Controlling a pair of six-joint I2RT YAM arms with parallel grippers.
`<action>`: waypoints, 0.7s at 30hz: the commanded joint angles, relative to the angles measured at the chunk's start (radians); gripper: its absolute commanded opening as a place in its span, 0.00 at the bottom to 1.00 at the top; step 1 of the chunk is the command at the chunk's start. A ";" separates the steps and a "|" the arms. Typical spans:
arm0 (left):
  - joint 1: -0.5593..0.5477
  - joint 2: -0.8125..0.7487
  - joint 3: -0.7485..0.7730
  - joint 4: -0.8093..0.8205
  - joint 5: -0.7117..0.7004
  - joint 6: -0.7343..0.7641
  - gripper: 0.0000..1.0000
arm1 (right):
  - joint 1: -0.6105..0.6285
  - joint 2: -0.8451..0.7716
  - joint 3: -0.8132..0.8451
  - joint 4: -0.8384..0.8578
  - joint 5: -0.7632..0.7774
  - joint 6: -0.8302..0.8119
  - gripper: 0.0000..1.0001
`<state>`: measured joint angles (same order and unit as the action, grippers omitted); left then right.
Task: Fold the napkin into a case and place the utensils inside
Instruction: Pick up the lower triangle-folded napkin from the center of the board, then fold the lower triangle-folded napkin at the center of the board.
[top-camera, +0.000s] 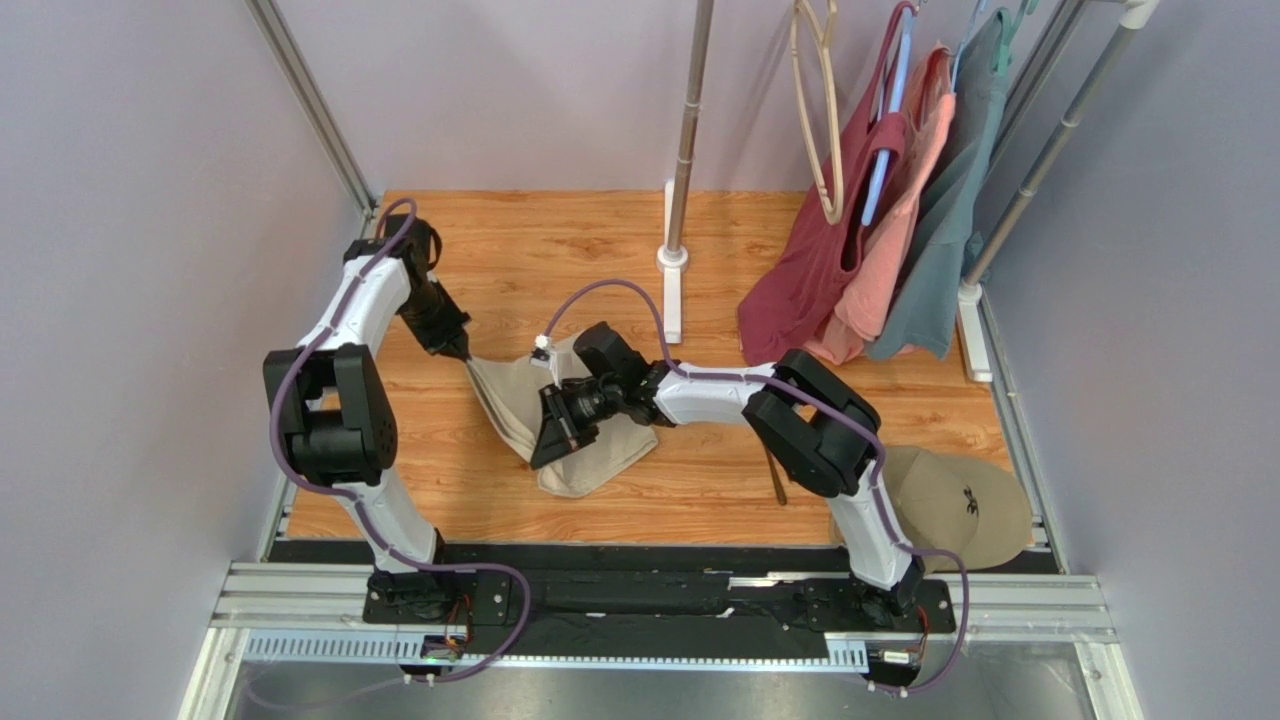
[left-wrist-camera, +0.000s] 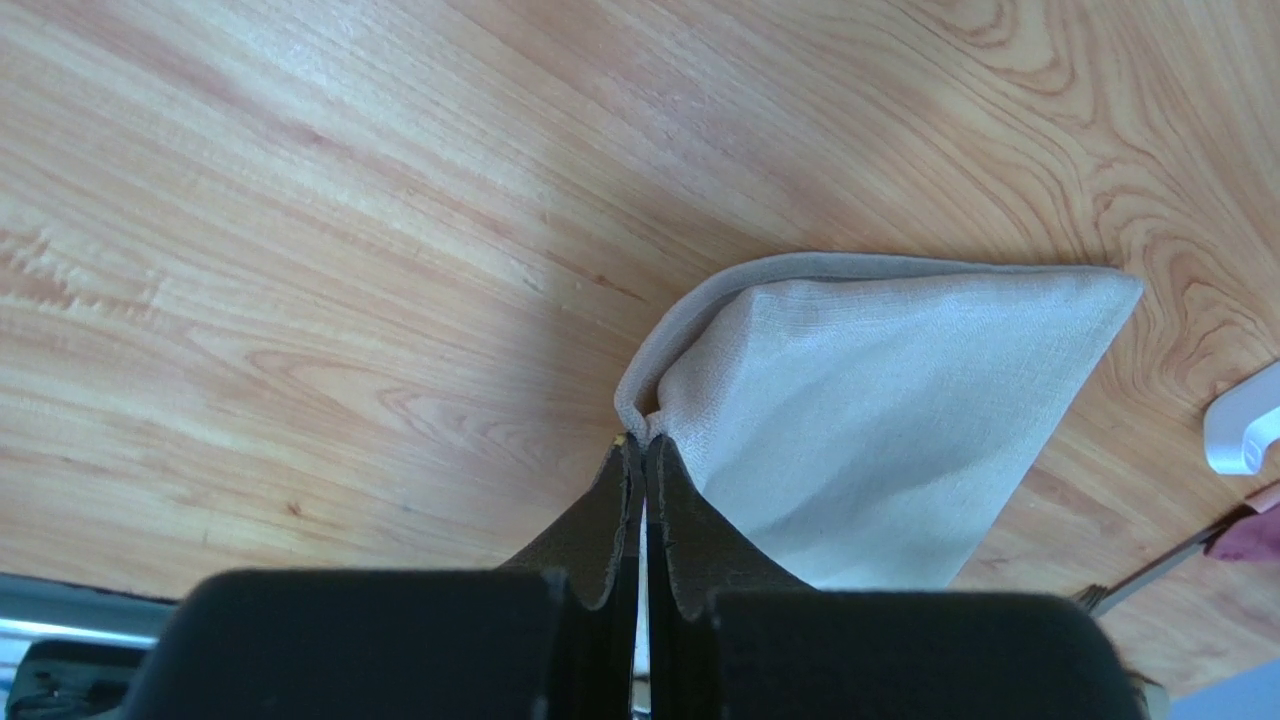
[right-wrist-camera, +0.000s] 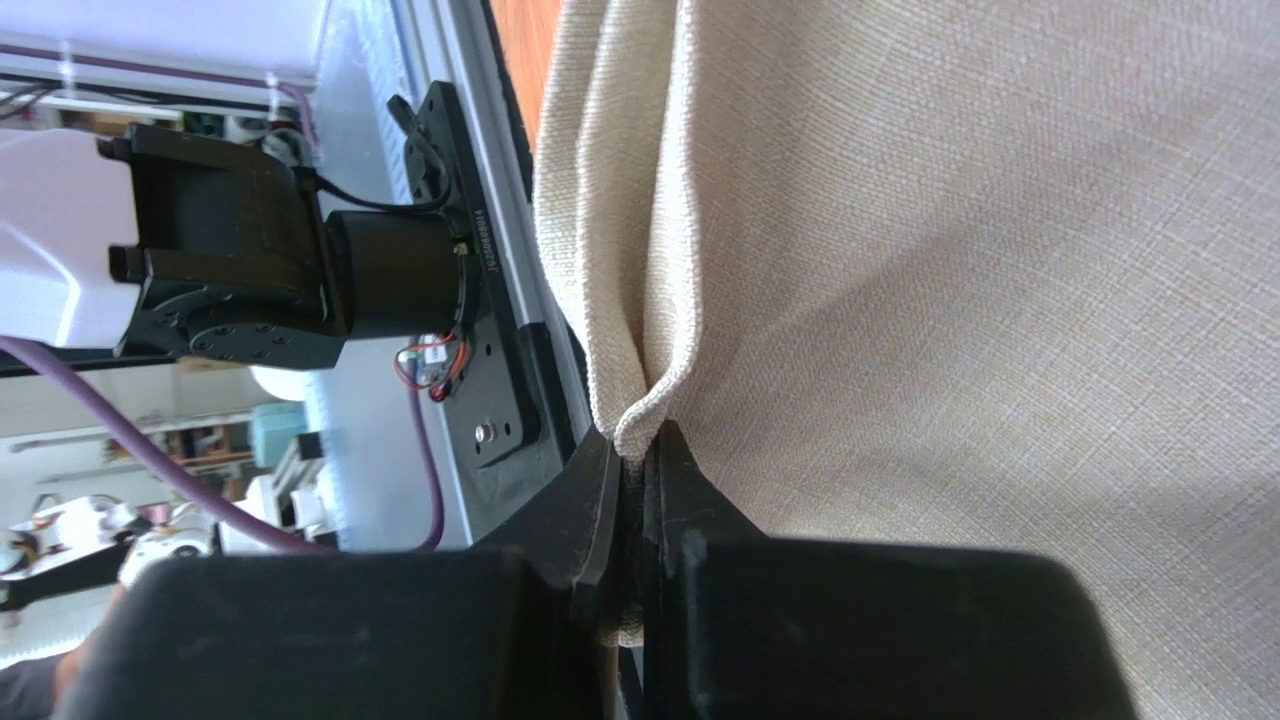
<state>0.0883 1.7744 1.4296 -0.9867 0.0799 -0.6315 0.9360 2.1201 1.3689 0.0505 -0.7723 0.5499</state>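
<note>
The beige napkin (top-camera: 589, 435) lies partly folded and rumpled in the middle of the wooden table. My left gripper (top-camera: 460, 351) is shut on its far-left corner; in the left wrist view the fingertips (left-wrist-camera: 643, 446) pinch the hem, and the cloth (left-wrist-camera: 887, 405) spreads to the right. My right gripper (top-camera: 550, 437) is shut on the napkin's near edge; in the right wrist view a doubled fold (right-wrist-camera: 639, 405) is nipped between the jaws. One slim dark utensil (top-camera: 777, 477) shows under the right arm. No finished case is in view.
A tan cap (top-camera: 962, 510) lies at the near right. Maroon, salmon and grey-teal garments (top-camera: 879, 240) hang at the back right. A pole on a white base (top-camera: 672, 278) stands behind the napkin. Metal frame rails (top-camera: 661, 593) edge the table.
</note>
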 joint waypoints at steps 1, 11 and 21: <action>-0.059 -0.018 0.123 -0.001 -0.158 -0.114 0.00 | -0.022 -0.038 -0.076 0.167 -0.160 0.104 0.00; -0.202 0.091 0.248 -0.110 -0.313 -0.292 0.00 | -0.043 -0.083 -0.195 0.278 -0.191 0.139 0.00; -0.252 0.186 0.328 -0.139 -0.350 -0.402 0.00 | -0.085 -0.101 -0.290 0.362 -0.199 0.183 0.00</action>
<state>-0.1707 1.9495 1.6928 -1.2026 -0.2047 -0.9630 0.8455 2.0609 1.1110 0.3706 -0.8818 0.6933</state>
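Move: Both hands already hold the napkin's left edge. Its loose part, middle about 18 cm right of the left hand, 10 cm nearer the base and 8 cm below, lies some 8 cm right of the right hand, 5 cm ahead and 5 cm below. The far corner is about 15 cm right and 4 cm ahead of the left hand; the rack foot is 31 cm right, 5 cm ahead. The utensils lie roughly 37 cm right of the right hand and 4 cm farther out. Keeping the napkin's edge pinched at two places, both hands carry it to the right towards the rack foot side, the left about 5 cm in an arc that rises a couple of centimetres and then comes back down to nearly its starting height, with its fingertips tilting some 10 to 15 degrees towards the left. The right hand goes along about 4 cm at almost level height, its wrist turning only slightly and its fingers staying shut. ##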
